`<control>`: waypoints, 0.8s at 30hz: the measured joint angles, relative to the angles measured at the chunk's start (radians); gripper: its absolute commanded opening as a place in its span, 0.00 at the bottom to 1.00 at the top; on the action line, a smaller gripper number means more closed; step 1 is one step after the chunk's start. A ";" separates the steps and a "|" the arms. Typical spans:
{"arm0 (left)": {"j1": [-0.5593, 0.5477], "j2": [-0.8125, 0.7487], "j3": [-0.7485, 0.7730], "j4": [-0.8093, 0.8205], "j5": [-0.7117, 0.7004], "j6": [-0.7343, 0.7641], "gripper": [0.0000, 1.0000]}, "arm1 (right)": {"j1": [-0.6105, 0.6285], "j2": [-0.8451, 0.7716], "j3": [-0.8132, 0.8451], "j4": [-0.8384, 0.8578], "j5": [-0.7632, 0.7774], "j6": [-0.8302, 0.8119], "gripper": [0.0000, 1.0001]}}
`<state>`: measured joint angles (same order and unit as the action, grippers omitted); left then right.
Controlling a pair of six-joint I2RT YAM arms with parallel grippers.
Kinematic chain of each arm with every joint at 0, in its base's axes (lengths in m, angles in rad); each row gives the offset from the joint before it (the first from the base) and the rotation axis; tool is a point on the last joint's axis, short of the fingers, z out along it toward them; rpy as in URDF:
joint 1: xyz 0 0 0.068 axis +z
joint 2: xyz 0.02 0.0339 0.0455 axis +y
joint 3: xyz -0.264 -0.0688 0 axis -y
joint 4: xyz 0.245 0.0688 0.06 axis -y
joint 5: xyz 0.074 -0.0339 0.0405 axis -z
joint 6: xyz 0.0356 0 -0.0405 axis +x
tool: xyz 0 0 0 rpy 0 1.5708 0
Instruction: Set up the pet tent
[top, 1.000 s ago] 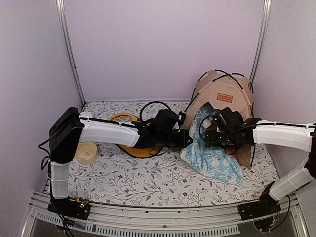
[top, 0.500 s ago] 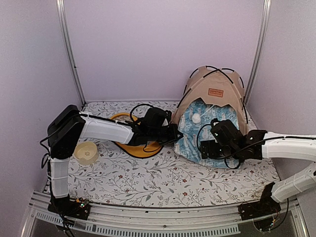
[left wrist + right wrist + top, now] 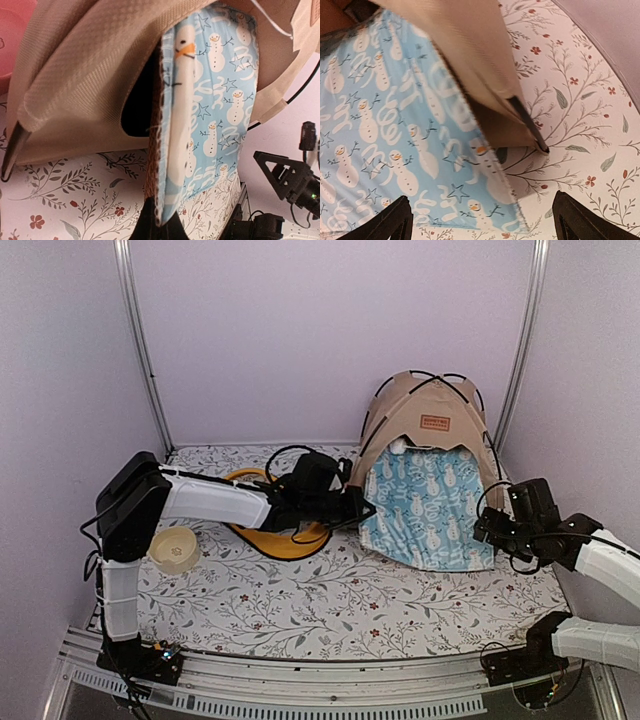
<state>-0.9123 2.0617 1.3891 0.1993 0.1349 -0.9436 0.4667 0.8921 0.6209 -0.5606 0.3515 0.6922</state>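
Observation:
The pet tent (image 3: 430, 405) stands upright at the back right, tan with thin black poles and a brown label (image 3: 435, 423). A blue snowman cushion (image 3: 425, 510) leans out of its opening onto the table. My left gripper (image 3: 358, 510) is shut on the cushion's left edge; in the left wrist view that edge (image 3: 172, 150) runs down between my fingers (image 3: 150, 227), beside the tent wall (image 3: 75, 75). My right gripper (image 3: 490, 530) hangs open just off the cushion's right side. Its wrist view shows the cushion corner (image 3: 485, 200), the tent's fabric (image 3: 470, 50) and a pole tip (image 3: 540, 142).
A yellow feeder (image 3: 262, 540) lies partly under my left forearm. A small tan bowl (image 3: 175, 550) sits at the left by the arm's base. Walls and metal frame posts (image 3: 520, 330) close in the floral table (image 3: 300, 610) behind and right of the tent.
The tent, already standing, shifted and turned a little. The cushion settled flat against the opening. My right gripper opened fully and drew back to the right; the left kept its grip.

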 measured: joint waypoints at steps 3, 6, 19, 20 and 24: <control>0.000 0.000 0.007 -0.003 0.011 0.011 0.00 | -0.118 -0.027 -0.066 0.033 -0.102 -0.009 0.99; 0.000 0.006 0.026 -0.007 0.019 0.023 0.00 | -0.194 -0.024 -0.135 0.091 -0.203 -0.017 0.95; -0.003 0.084 0.158 -0.049 0.067 0.080 0.00 | -0.224 0.035 -0.174 0.227 -0.422 -0.019 0.00; -0.004 0.090 0.171 -0.058 0.068 0.085 0.00 | -0.225 0.035 -0.158 0.225 -0.429 -0.029 0.00; -0.006 0.114 0.240 -0.090 0.072 0.116 0.05 | -0.221 0.030 -0.088 0.224 -0.455 -0.043 0.00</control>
<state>-0.9180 2.1757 1.6295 0.1089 0.2073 -0.8272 0.2459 0.9222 0.5327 -0.3367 -0.1032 0.6487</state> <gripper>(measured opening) 0.025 0.021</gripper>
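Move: The snowman mat's right edge, which the open right hand goes for, lies about 7 cm below it and 1 cm back, not off to either side; the mat's front right corner is about 5 cm back and 3 cm right of the hand, 11 cm down. From the left hand, already holding the mat's left edge, the tent mouth's middle is roughly 13 cm right and 5 cm ahead, about level, and the mat's right edge some 22 cm right, 5 cm back and 6 cm lower. The right hand pinches the mat's right edge between its fingers: it drops about 7 cm, rolling its left side up some 15 degrees, closes from wide open, then lifts the edge nearly 6 cm with a little forward and left. Meanwhile the left hand, still gripping the left edge, carries it about 4 cm to the right and 2 cm up, towards the middle of the tent mouth. ##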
